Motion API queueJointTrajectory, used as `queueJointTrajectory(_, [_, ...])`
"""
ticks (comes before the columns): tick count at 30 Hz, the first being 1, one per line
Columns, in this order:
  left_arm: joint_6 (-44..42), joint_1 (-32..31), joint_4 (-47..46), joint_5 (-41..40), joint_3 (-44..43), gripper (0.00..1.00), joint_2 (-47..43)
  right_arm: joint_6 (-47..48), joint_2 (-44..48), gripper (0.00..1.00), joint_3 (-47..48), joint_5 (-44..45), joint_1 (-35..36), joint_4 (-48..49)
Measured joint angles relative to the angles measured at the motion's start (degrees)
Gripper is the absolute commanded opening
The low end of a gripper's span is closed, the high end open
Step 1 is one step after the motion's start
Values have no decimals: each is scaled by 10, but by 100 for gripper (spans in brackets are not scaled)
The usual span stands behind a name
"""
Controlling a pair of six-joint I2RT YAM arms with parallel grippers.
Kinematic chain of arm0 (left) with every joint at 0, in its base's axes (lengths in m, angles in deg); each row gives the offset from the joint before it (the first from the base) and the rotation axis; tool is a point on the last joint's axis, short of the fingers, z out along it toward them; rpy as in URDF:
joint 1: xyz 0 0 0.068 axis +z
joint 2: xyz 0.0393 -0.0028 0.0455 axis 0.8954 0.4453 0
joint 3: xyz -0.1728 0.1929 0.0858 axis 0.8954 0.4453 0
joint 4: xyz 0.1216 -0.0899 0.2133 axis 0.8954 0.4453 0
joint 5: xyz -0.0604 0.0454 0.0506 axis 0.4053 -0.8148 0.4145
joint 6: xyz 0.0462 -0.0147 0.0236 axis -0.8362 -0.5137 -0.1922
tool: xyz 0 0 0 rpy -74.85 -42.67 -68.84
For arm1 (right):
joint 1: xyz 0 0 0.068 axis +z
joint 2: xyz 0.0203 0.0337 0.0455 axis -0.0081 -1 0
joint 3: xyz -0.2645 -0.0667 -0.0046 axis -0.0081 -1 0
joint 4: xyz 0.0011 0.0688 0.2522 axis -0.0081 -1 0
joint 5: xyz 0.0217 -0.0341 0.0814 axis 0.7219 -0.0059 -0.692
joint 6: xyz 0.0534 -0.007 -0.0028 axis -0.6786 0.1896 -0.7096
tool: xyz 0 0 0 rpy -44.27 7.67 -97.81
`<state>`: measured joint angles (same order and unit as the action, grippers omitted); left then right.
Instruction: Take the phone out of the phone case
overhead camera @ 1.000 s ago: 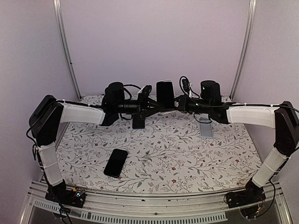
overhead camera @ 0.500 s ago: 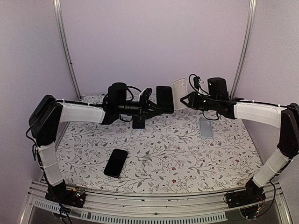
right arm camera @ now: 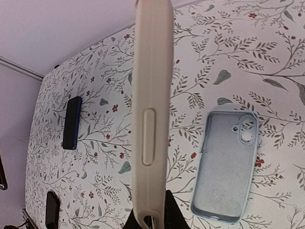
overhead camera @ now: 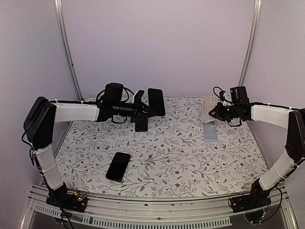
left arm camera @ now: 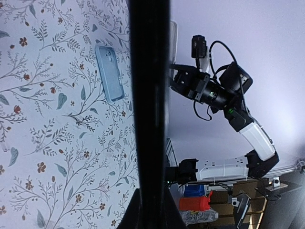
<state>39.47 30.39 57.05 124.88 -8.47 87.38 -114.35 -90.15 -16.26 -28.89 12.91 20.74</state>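
The black phone (overhead camera: 156,101) hangs upright above the back of the table, bare of its case, with my left gripper (overhead camera: 145,109) shut on its lower end. In the left wrist view the phone (left arm camera: 150,95) is a dark edge-on bar rising from the gripper (left arm camera: 150,200). The cream phone case (overhead camera: 208,109) is empty and hangs well to the right, apart from the phone. My right gripper (overhead camera: 214,112) is shut on it. The right wrist view shows the case (right arm camera: 151,105) edge-on with its side-button bump, clamped at the bottom by the gripper (right arm camera: 155,217).
A light blue case (overhead camera: 209,130) lies flat below the cream case. A blue-edged phone (overhead camera: 141,125) lies under my left gripper. Another black phone (overhead camera: 118,166) lies at the front left of the floral table (overhead camera: 190,162). Purple walls close in the back and sides.
The cream case has come off the phone. My right arm carried it far to the right and lower. My left arm drew the phone slightly left.
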Motion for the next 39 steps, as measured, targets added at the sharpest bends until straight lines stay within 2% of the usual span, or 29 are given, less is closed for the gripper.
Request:
queueJointTrajectory(6, [-26, 10, 31, -6, 0, 0, -2, 29, 33, 4, -38, -4, -76, -54])
queueJointTrajectory(14, [-52, 14, 57, -5, -6, 0, -2, 75, 42, 8, -44, -6, -156, -113])
queueJointTrajectory(20, [-71, 23, 73, 0, -9, 0, -2, 96, 14, 9, -43, -20, -174, -128])
queueJointTrajectory(26, [-94, 41, 97, 0, -9, 0, -2, 107, -62, 14, -27, -49, -174, -132])
queueJointTrajectory(29, [-103, 51, 103, 0, -8, 0, -4, 112, -90, 20, -15, -54, -174, -133])
queueJointTrajectory(36, [-134, 74, 132, -3, -7, 0, -9, 121, -119, 46, 0, -56, -174, -133])
queueJointTrajectory(39, [-150, 85, 160, -5, -7, 0, -9, 123, -124, 54, 2, -38, -174, -135])
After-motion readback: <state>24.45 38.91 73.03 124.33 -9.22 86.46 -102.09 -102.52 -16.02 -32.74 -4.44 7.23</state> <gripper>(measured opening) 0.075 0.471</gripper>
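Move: The right hand holds the beige case, meant for the bare table some 10 cm to its right, 2 cm back and 14 cm below; the blue case lies about 2 cm right, 2 cm back and 14 cm below. The left hand holds the freed phone; the blue phone on the table lies roughly 9 cm ahead, 6 cm left and 19 cm below it, and the black phone around 20 cm back, 16 cm left and 19 cm below. The right hand sweeps the beige case about 12 cm to the right, sinking and drawing back a little, past the blue case, then goes down some 7 cm onto the bare table with the fingers tipping down about 20 degrees, and opens them to roughly half their range around the case's right wall. The left hand keeps its grip on the freed phone and carries it left, with smaller parts forward and down, towards the blue phone, first creeping and then picking up speed. ##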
